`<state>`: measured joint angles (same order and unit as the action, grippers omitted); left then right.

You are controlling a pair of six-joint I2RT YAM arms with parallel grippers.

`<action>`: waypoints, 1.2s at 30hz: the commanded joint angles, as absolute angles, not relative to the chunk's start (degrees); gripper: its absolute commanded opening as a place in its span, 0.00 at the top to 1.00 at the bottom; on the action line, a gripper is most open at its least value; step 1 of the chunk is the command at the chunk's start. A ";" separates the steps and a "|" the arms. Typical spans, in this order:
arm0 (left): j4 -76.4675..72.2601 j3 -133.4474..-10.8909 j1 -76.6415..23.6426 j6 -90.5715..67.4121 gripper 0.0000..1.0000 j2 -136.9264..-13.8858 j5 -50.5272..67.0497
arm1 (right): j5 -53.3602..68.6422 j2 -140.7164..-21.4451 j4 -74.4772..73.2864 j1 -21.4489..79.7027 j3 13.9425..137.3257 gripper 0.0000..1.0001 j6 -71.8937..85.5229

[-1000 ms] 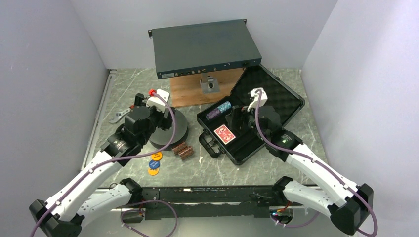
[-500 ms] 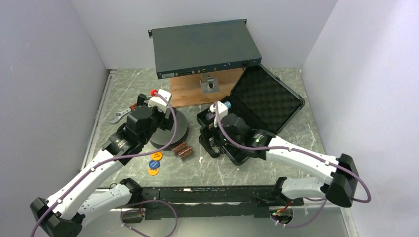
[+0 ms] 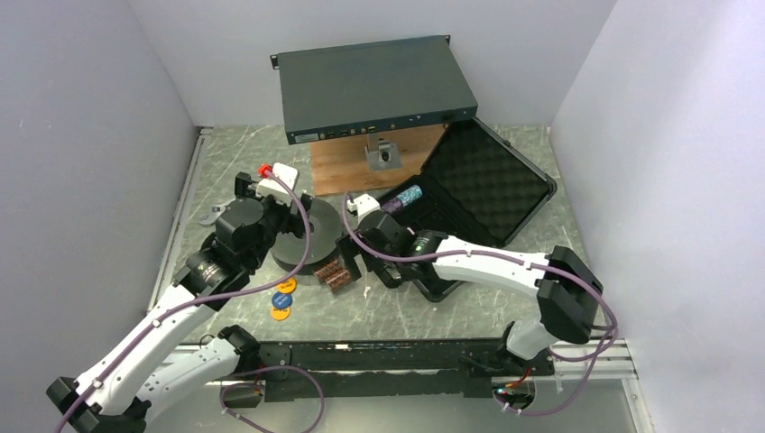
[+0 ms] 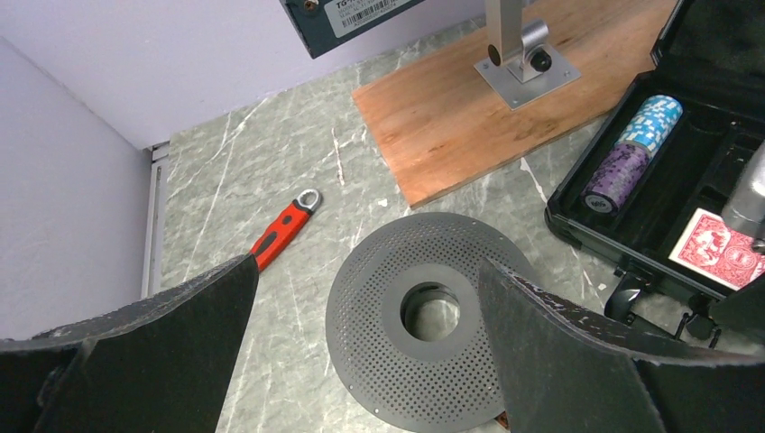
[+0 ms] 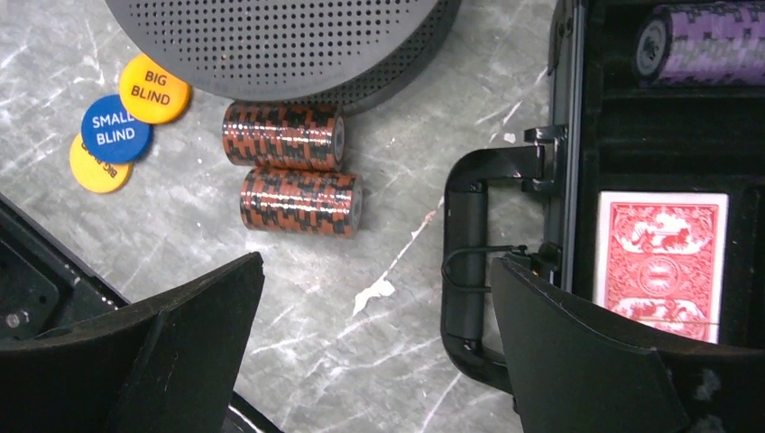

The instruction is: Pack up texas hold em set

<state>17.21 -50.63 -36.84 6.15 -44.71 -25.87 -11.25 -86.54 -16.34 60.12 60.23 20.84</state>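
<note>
The black case (image 3: 492, 185) lies open at the right with its foam lid laid back. In its tray lie a purple chip stack (image 4: 616, 173), a teal one (image 4: 653, 117) and the red-backed card deck (image 5: 661, 262). Two brown chip stacks (image 5: 287, 135) lie on the table beside the handle (image 5: 467, 271). Orange (image 5: 153, 87), blue (image 5: 115, 133) and yellow (image 5: 90, 167) discs lie to their left. My right gripper (image 5: 374, 262) hangs open and empty over bare table between chips and handle. My left gripper (image 4: 365, 266) is open and empty above the dark round spool (image 4: 424, 316).
A red-handled wrench (image 4: 280, 230) lies left of the spool. A wooden board (image 3: 347, 167) with a metal bracket (image 3: 383, 153) sits behind it. The flat teal-grey metal box (image 3: 374, 86) stands at the back. Walls close in on the left, right and rear.
My right arm has swung left out of the case to the table by the brown chips. My left arm has shifted slightly left and up. Both grippers stay open.
</note>
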 commanded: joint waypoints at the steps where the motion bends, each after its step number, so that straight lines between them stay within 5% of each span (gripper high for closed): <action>1: 15.99 -51.41 -36.69 6.95 0.02 -44.97 -27.48 | -10.37 -89.35 -14.77 60.56 63.97 0.00 23.95; 36: 16.62 -51.69 -36.74 7.05 0.00 -44.33 -31.11 | -10.20 -107.21 -18.63 65.44 75.02 0.00 24.60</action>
<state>17.52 -50.63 -36.82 6.70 -44.84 -31.09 -10.11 -105.27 -18.61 64.73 71.70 23.83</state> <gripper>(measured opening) 0.995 0.994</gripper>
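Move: The nearer of the two brown chip rolls lies about 5 cm left of the right hand, 2 cm back and roughly 10 cm below. The other roll is 3 cm farther out than that one and 3–4 cm to its left. The big grey reel stands some 14 cm left of the hand and 8 ahead, the case handle about 6 right and 3 ahead. From the left hand, the nearer roll is some 14 cm right, 8 back and 28 below. Towards the nearer brown chip roll, the right hand travels left and down together, roughly 6 cm each way, easing slightly back and away from the case handle. Its fingers stay wide open and tip some 10 degrees steeper; at the end they are over the nearer roll, still a few centimetres above it and touching nothing. ##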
